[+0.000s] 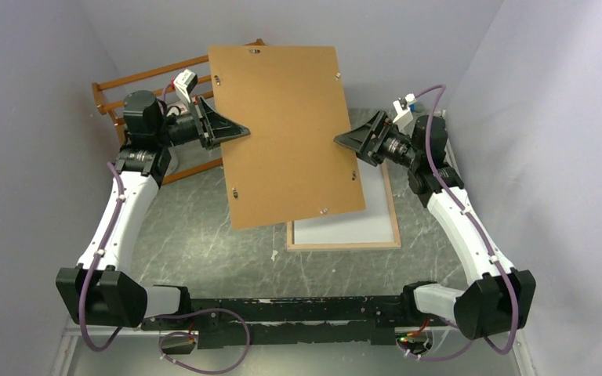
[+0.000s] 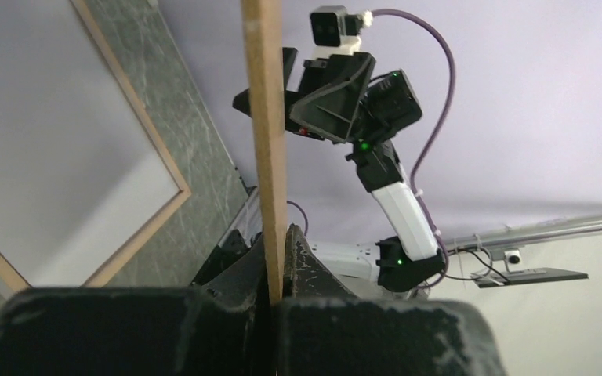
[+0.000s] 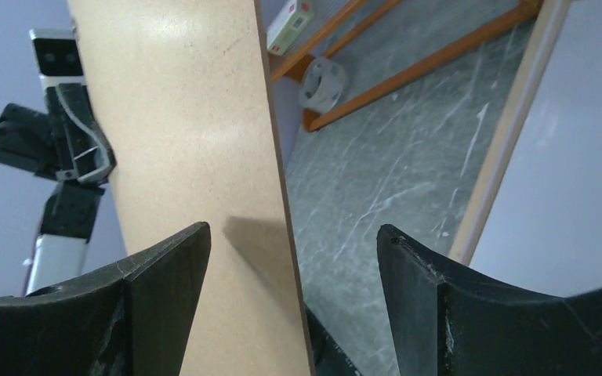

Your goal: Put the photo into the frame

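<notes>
My left gripper [image 1: 239,131] is shut on the left edge of a plain brown hardboard backing sheet [image 1: 286,133] and holds it tilted in the air; the left wrist view shows the sheet [image 2: 265,117] edge-on between the shut fingers [image 2: 278,235]. My right gripper [image 1: 345,139] is open, with the sheet's right edge [image 3: 180,117] between its spread fingers [image 3: 292,227]. The frame [image 1: 345,245], pale wood rim up, lies flat on the table below the sheet, its inside whitish. The rim also shows in both wrist views [image 2: 143,117] [image 3: 506,133]. The photo's dark picture is not in view.
An orange-brown slatted wooden rack [image 1: 125,86] stands at the back left, behind my left arm; its bars show in the right wrist view [image 3: 423,66] with a round white piece [image 3: 321,82] beside them. Grey walls close in on both sides.
</notes>
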Robot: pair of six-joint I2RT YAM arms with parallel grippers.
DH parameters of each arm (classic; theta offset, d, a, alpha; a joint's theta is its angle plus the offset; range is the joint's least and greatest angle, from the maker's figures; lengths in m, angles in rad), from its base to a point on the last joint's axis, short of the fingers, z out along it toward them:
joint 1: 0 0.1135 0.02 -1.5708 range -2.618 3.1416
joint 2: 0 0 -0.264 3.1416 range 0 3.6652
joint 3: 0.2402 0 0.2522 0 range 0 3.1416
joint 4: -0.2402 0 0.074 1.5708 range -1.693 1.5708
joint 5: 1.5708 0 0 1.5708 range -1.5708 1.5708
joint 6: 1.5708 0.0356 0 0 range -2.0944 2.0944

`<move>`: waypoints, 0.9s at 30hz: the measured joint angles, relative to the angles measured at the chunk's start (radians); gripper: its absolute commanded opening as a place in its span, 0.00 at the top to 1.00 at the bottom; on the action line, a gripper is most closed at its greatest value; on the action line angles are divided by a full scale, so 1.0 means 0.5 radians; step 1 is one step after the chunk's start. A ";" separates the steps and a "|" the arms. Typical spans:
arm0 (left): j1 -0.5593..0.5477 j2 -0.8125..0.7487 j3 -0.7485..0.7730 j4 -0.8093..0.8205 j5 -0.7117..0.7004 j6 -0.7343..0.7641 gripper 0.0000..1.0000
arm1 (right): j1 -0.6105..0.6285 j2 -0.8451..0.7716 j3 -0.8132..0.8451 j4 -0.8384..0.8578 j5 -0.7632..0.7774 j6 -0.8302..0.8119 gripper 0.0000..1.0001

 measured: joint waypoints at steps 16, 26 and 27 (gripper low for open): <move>-0.054 0.212 -0.054 0.386 0.155 -0.303 0.97 | -0.119 0.053 -0.359 1.052 -0.452 0.705 0.96; -0.060 0.269 -0.055 0.204 0.114 -0.012 0.36 | -0.147 0.058 -0.507 1.490 -0.496 1.056 1.00; -0.062 0.278 -0.057 0.188 0.105 0.008 0.33 | -0.151 0.058 -0.525 1.509 -0.496 1.051 1.00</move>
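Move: The backing board hangs between the hands, its left edge already pinched by the left fingers and its right edge inside the right hand's open jaws; its middle lies about 10 cm to the right of the left hand, level fore-aft and 4 cm lower, and about 11 cm to the left of the right hand, level fore-aft and 3 cm higher. The frame lies on the table, its middle roughly 6 cm ahead, 25 cm right and 38 cm below the left hand. The wooden rack stands some 22 cm ahead of the left hand, 18 cm left and 30 cm below. The right hand rises about 3 cm and draws back some 2 cm while rolling its left side up by about 20 degrees and turning a little counter-clockwise, its fingers closing from wide open until they pinch the backing board's right edge. The left hand keeps its pinch on the left edge while easing forward and slightly right, and only once the right fingers are shut does it open to about half, sinking some 4 cm in all with the board's edge still between its parted fingers. ##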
